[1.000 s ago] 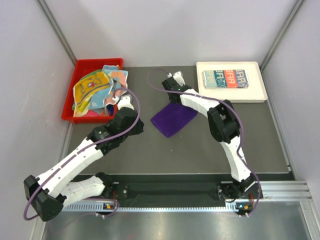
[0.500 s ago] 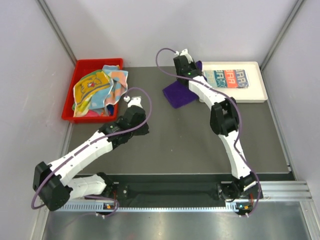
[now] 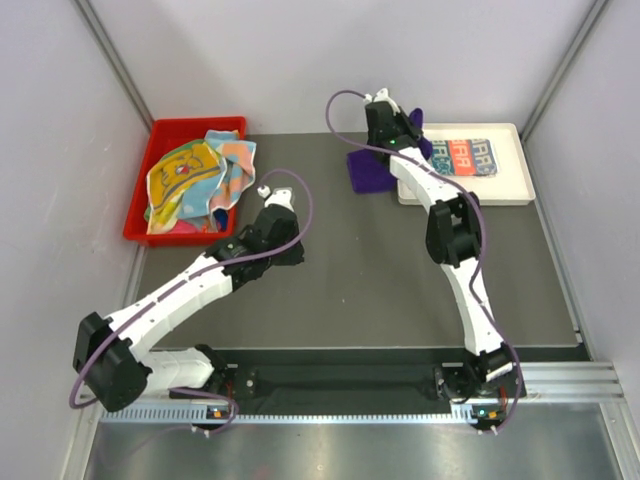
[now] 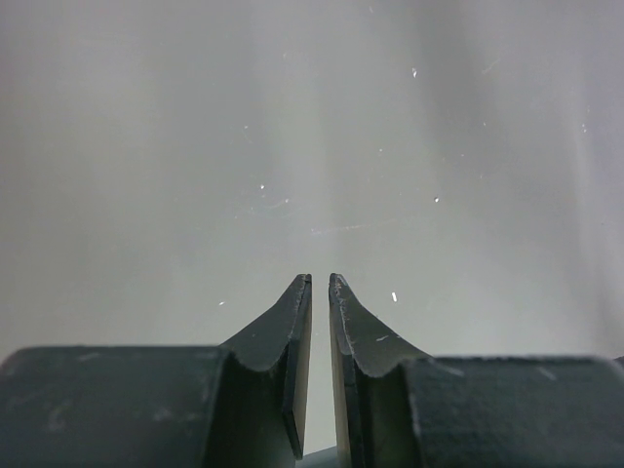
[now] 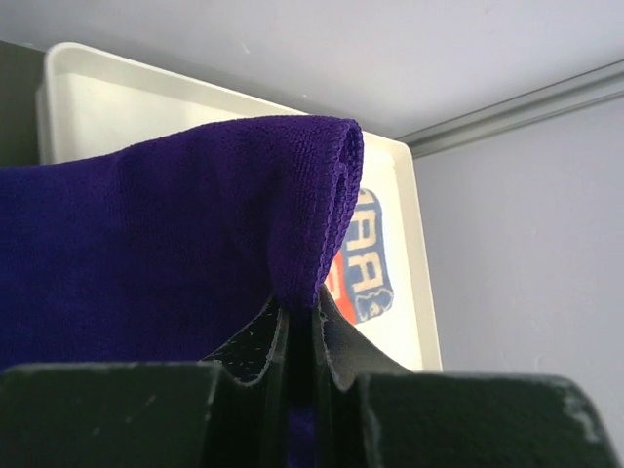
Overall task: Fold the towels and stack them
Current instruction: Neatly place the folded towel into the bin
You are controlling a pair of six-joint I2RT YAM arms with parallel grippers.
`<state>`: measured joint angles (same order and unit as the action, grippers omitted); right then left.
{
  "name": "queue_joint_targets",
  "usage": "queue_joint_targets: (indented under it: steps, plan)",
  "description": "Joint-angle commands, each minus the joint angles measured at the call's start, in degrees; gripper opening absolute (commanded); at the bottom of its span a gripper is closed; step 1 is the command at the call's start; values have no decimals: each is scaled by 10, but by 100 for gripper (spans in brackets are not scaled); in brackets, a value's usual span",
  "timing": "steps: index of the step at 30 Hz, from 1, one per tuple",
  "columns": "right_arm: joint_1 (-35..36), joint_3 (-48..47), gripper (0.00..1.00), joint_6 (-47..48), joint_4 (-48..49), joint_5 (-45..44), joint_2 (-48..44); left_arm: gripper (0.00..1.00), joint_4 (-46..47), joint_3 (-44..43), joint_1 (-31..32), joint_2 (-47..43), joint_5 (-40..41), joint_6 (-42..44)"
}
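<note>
My right gripper (image 3: 404,138) (image 5: 307,307) is shut on a fold of the plain purple towel (image 3: 368,171) (image 5: 175,224). It holds the towel up at the left edge of the white tray (image 3: 512,190) (image 5: 146,107), and the cloth hangs down onto the mat. A folded teal, orange and white lettered towel (image 3: 466,157) (image 5: 375,263) lies in that tray. My left gripper (image 3: 287,254) (image 4: 320,278) hovers over the bare dark mat with its jaws nearly together, only a thin slit between them and nothing in it. Several more towels (image 3: 195,178) are heaped in the bin.
The red plastic bin (image 3: 165,130) stands at the back left against the wall. Grey walls close in the back and both sides. The dark mat (image 3: 380,290) covers the middle of the table.
My right gripper has carried the purple towel off the mat's middle, back and to the right, up to the tray's left edge. The left arm has swung rightward over the mat.
</note>
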<state>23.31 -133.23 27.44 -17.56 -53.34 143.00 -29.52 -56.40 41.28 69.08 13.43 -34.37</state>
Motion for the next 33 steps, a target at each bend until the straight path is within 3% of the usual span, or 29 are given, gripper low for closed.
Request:
queue_joint_targets:
  steps: [1,33]
  plan:
    - [-19,-32,3,36,49,-14,-16,18,31,-26,-1,8,-9,11]
    - [-83,31,1,73,79,32,-89,17,57,-25,-1,44,-36,10]
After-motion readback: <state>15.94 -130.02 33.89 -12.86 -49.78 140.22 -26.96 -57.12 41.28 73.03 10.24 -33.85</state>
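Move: The right hand already grips the folded purple towel, its loose end hanging to the left. The white bin's middle lies about 15 cm to this hand's right, some 3 cm ahead and 16 cm below, and the patterned towel in the bin is about 12 cm right, 3 cm ahead and 15 cm below. From the empty left hand the bin is roughly 45 cm right, 36 cm ahead and 16 cm lower. Keeping its grip, the right hand carries the purple towel about 8 cm right over the white bin, rising slightly. ##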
